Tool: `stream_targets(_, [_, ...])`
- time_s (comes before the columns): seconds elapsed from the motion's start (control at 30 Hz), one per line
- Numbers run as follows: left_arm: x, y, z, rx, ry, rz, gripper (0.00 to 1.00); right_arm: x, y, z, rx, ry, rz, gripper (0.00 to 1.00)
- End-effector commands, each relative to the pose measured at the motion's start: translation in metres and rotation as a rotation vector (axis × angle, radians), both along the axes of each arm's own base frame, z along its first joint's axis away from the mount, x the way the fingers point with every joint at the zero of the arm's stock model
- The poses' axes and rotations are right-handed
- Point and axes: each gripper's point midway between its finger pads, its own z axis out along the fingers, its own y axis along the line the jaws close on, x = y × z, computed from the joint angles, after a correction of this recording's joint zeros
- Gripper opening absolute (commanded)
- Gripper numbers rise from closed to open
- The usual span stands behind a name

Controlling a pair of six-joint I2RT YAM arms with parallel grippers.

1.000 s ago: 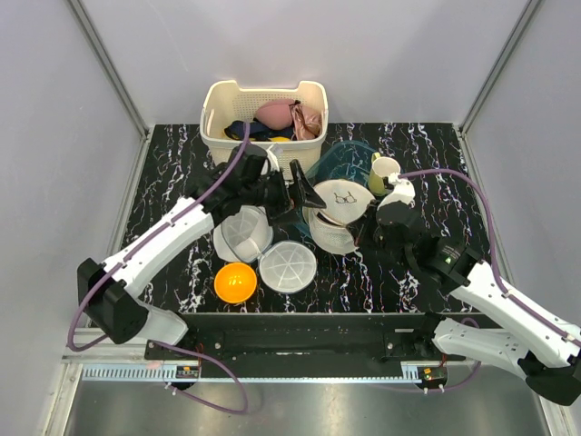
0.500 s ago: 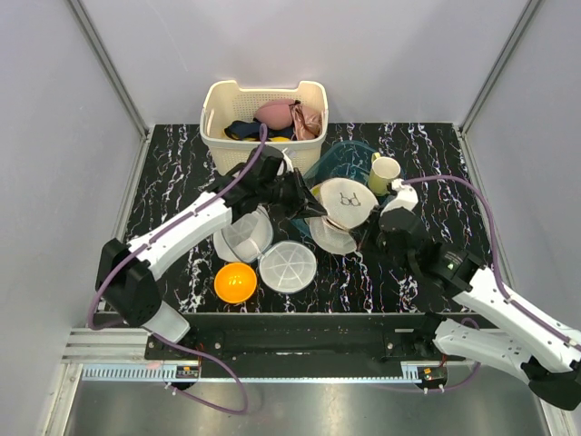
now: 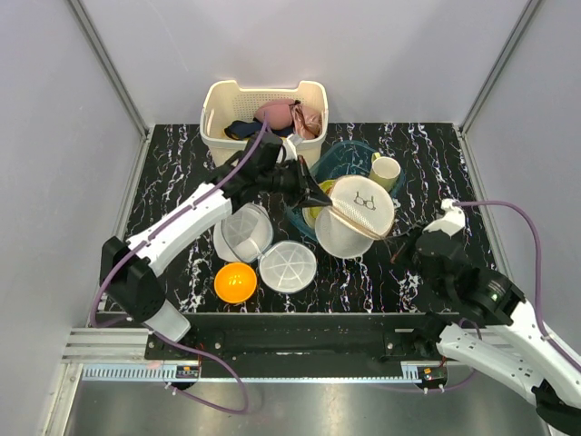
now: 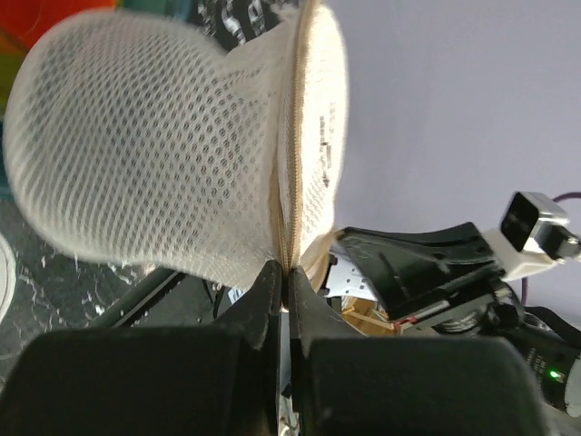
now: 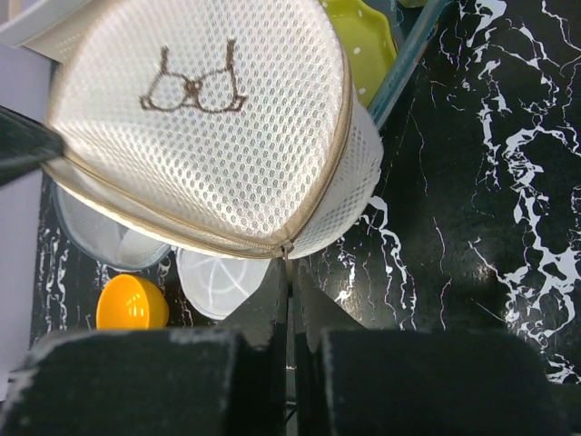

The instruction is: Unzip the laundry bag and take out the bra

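The laundry bag (image 3: pixel 357 216) is a round cream mesh case with a black logo (image 5: pixel 194 87), held off the table between both grippers. My left gripper (image 3: pixel 314 196) is shut on the zip seam at the bag's left edge (image 4: pixel 284 271). My right gripper (image 3: pixel 399 248) is shut on the zip pull (image 5: pixel 290 249) at the bag's lower right edge. The two halves lie together along the seam that shows. The bag also shows in the left wrist view (image 4: pixel 154 136) and the right wrist view (image 5: pixel 209 136). The bra is not visible.
A cream basket (image 3: pixel 218 95) at the back holds pink padded cups and dark cloth. A teal tub (image 3: pixel 340 154) and a cup (image 3: pixel 385 173) stand behind the bag. Two white ribbed dishes (image 3: pixel 288 265) (image 3: pixel 241 232) and an orange bowl (image 3: pixel 235 282) lie at front left.
The bag has risen off the table and shifted right. My right arm has drawn back to the right and nearer with the zip pull. My left gripper followed to the right.
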Motion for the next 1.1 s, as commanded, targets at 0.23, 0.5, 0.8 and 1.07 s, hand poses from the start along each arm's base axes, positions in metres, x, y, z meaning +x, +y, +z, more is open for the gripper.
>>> stream_targets(0.23, [0.040, -0.008, 0.047, -0.011, -0.184, -0.032, 0.00, 0.032, 0.052, 0.039, -0.001, -0.059, 0.123, 0.00])
stream_targets(0.5, [0.039, -0.002, 0.039, 0.053, -0.202, -0.038, 0.70, 0.034, 0.053, 0.036, 0.038, -0.055, 0.098, 0.00])
stream_targets(0.8, [0.002, 0.029, 0.043, 0.050, -0.178, 0.092, 0.96, 0.031, 0.054, 0.019, 0.035, -0.014, 0.102, 0.00])
stream_targets(1.07, [-0.013, 0.008, 0.018, 0.062, -0.105, 0.051, 0.99, 0.033, 0.062, 0.018, 0.030, -0.012, 0.129, 0.00])
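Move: The laundry bag is held up between both hands. Its middle lies some 7 cm right of the left hand and 3 cm back of it, and about 6 cm left and 4 cm ahead of the right hand, sagging about 3 cm below both. The red cup stands in the tray some 5 cm ahead, 4 cm right and 20 cm below the left hand, and the cream mug about 12 cm ahead and 17 cm right, similarly low. The laundry bag's zipped rim, still pinched at its right end, is carried about 6 cm left and 3 cm forward by the right hand, slackening the stretch towards the left hand. The left hand keeps its pinch while it lifts and reaches forward some 4 cm each, dips again, opens wide and comes free of the rim, then backs off about 6 cm, drifting left and slightly up, fingers open. ##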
